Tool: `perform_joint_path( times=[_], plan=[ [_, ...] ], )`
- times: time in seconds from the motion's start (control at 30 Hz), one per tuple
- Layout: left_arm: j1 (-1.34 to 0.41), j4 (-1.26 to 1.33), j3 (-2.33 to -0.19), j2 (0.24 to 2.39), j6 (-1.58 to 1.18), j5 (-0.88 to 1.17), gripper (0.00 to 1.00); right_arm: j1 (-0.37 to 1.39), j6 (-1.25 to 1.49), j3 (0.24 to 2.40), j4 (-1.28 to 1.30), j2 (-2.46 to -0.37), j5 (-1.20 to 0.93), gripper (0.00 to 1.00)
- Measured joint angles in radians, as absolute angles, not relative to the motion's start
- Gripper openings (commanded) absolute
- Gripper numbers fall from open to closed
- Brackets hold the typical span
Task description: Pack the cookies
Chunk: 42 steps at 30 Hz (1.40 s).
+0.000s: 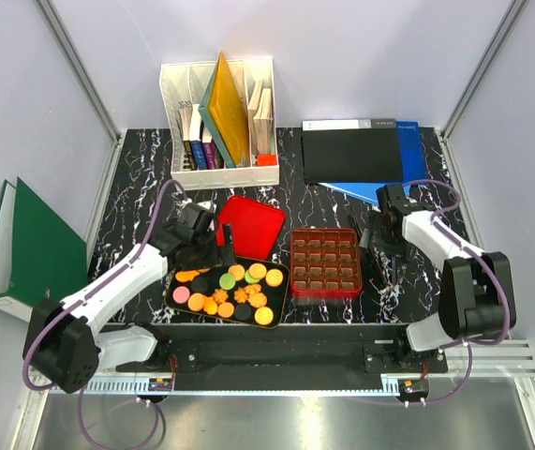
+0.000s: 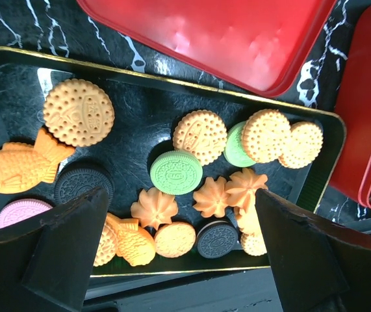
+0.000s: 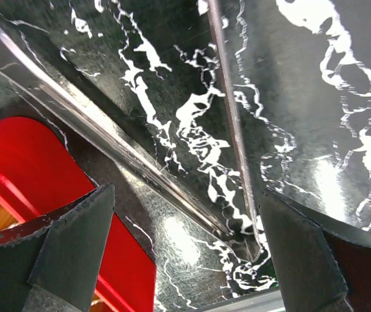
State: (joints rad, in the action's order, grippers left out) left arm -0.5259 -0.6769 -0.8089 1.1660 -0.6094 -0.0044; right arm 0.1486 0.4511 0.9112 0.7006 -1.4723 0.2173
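The cookies lie in a black gold-rimmed tray at the front left: round, flower-shaped and fish-shaped ones in orange, green, pink and black. My left gripper hovers over the tray's far left part, open. In the left wrist view its fingers straddle an orange flower cookie, a plain round one and a black one, touching none. The red gridded tin stands to the right of the tray. My right gripper is open just right of the tin, with the joined end of a pair of shiny tongs between its fingers.
A red lid lies behind the tray. At the back stand a white box of books and black and blue folders. A green binder stands inside the left wall. The arms of a pair of shiny tongs cross the right wrist view.
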Motion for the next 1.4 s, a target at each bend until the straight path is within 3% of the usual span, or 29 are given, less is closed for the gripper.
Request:
perform_joint_path(
  times=[0.37,0.47,0.73,1.0,1.13,1.2,1.4],
  plan=[
    [-0.526,-0.663,-0.829,1.213,-0.592,0.020,0.99,0.119,0.470,0.964,0.696,-1.661,0.138,0.99],
    [-0.526,-0.659,-0.830,1.215,-0.591,0.020,0.99,0.095,0.481,0.992,0.697,-1.694,0.101,0.94],
    [-0.526,-0.659,-0.834,1.241,-0.583,0.023,0.99,0.085,0.498,1.066,0.740,-1.760,0.066,0.65],
    [-0.526,-0.656,-0.858,1.267,-0.575,0.027,0.99,0.085,0.514,1.077,0.744,-1.768,0.075,0.61],
    [-0.526,-0.656,-0.868,1.288,-0.574,0.030,0.99,0.085,0.524,1.077,0.739,-1.768,0.075,0.37],
    [-0.526,-0.656,-0.871,1.299,-0.574,0.033,0.99,0.085,0.528,1.077,0.734,-1.769,0.073,0.31],
    [-0.527,-0.656,-0.876,1.305,-0.574,0.039,0.99,0.085,0.533,1.088,0.737,-1.778,0.070,0.27]
  ],
)
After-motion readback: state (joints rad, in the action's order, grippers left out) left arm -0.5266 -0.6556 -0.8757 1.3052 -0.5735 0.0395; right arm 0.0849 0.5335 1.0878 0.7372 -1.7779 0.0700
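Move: The right hand is poised wide open over the splayed metal tongs, whose middle lies about 3 cm ahead, 2 cm left and 4 cm below. The red compartment box is centred some 17 cm to this hand's left and 3 cm back, 3 cm below; the black folder lies about 28 cm ahead and 10 cm left, 4 cm below. From the left hand, the tongs are roughly 43 cm right, 5 cm ahead and 9 cm down. The right fingers straddle both arms of the tongs and pinch them together, closing from wide open to about a third, in two stages. The hand first sinks some 4 cm to the table, then slides about 3 cm forward and slightly left along the tongs, tilting roughly 10 degrees. The open left hand eases 2 cm forward, right and down over the cookie tray. ##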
